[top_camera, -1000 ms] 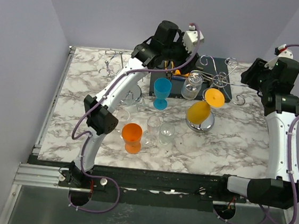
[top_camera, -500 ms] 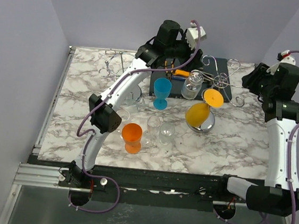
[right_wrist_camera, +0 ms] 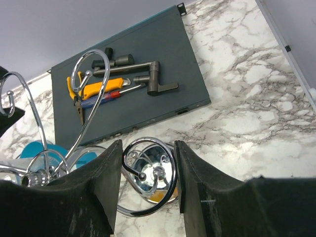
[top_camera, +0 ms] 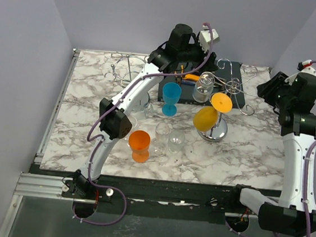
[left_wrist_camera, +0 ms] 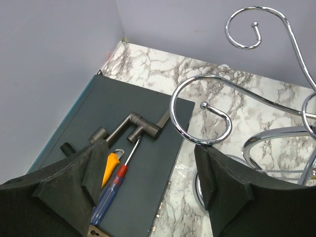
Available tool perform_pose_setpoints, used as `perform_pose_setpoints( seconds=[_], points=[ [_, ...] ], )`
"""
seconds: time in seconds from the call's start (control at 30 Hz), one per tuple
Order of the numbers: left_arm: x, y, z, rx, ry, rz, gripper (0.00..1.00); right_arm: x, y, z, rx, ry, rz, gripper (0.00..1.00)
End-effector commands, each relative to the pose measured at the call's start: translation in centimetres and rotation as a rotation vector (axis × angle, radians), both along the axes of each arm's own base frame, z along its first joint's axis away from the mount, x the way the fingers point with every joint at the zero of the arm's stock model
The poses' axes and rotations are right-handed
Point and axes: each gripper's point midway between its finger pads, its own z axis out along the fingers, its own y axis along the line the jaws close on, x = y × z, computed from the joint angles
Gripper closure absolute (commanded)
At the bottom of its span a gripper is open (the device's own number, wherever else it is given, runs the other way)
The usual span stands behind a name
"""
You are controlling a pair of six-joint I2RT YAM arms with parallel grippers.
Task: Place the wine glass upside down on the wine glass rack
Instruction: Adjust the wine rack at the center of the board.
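The chrome wine glass rack (top_camera: 213, 133) stands right of centre. A clear wine glass (top_camera: 202, 89) and a yellow one (top_camera: 205, 118) hang upside down from it. My left gripper (left_wrist_camera: 150, 158) hovers behind the rack, above the tool tray, open with nothing between its fingers. One rack arm (left_wrist_camera: 284, 132) runs just ahead of it. My right gripper (right_wrist_camera: 147, 158) is at the rack's right end (top_camera: 265, 89). Its pads (right_wrist_camera: 106, 168) sit against both sides of a round chrome curl, with the rack's base (right_wrist_camera: 153, 171) showing through the ring.
A dark tool tray (top_camera: 236, 76) with pliers and screwdrivers lies at the back. On the marble stand a blue glass (top_camera: 171, 97), an orange glass (top_camera: 139, 141) and clear glasses (top_camera: 176, 140). A second wire rack (top_camera: 121, 66) stands back left.
My right jaws have narrowed onto the rack's curl and that arm has shifted slightly toward the front. The left arm has moved slightly right. The rack with its yellow glass has shifted a little left.
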Motion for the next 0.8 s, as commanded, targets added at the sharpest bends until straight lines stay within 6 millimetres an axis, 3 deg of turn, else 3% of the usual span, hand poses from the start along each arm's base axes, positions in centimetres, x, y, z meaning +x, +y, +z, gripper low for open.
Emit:
perform_pose_setpoints(
  seconds=[0.0, 0.37, 0.57, 0.77],
  points=[
    [0.1, -1.2, 3.7, -0.101, -0.089, 0.001, 0.23, -2.4, 1.9, -1.0, 0.066, 0.062, 0.055, 0.54],
    [1.5, 2.3, 8.1, -0.094, -0.253, 0.188, 0.11, -2.3, -0.3, 2.8, -0.053, 0.032, -0.016, 0.23],
    [2.8, 5.7, 11.0, -0.081, -0.345, 0.368, 0.05, -1.3, -1.0, 5.7, -0.09, -0.035, -0.033, 0.19],
    [3.2, 9.4, 14.5, -0.123, -0.428, 0.547, 0.01, 2.0, 0.3, 5.8, -0.058, -0.051, 0.054, 0.18]
  ],
)
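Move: The right hand still has the rack's right-hand curl between its finger pads; from that hand the rack's hub lies some 14 cm to the left and level fore and aft, the yellow glass about 19 cm left and 7 cm back, hanging 10 cm lower. From the left hand, the rack's far curl is roughly 5 cm right and 2 cm back at its height, and the upside-down clear glass 8 cm back and 6 cm below. Opening its fingers, the right hand lets go of the rack's right-hand curl, easing back about 2 cm, then rising some 6 cm above the curl and returning forward. The left hand first creeps forward, then swings up about 9 cm and out leftward, away from the far curl, turning counter-clockwise with its fingertips lifting and opening nearly fully. ##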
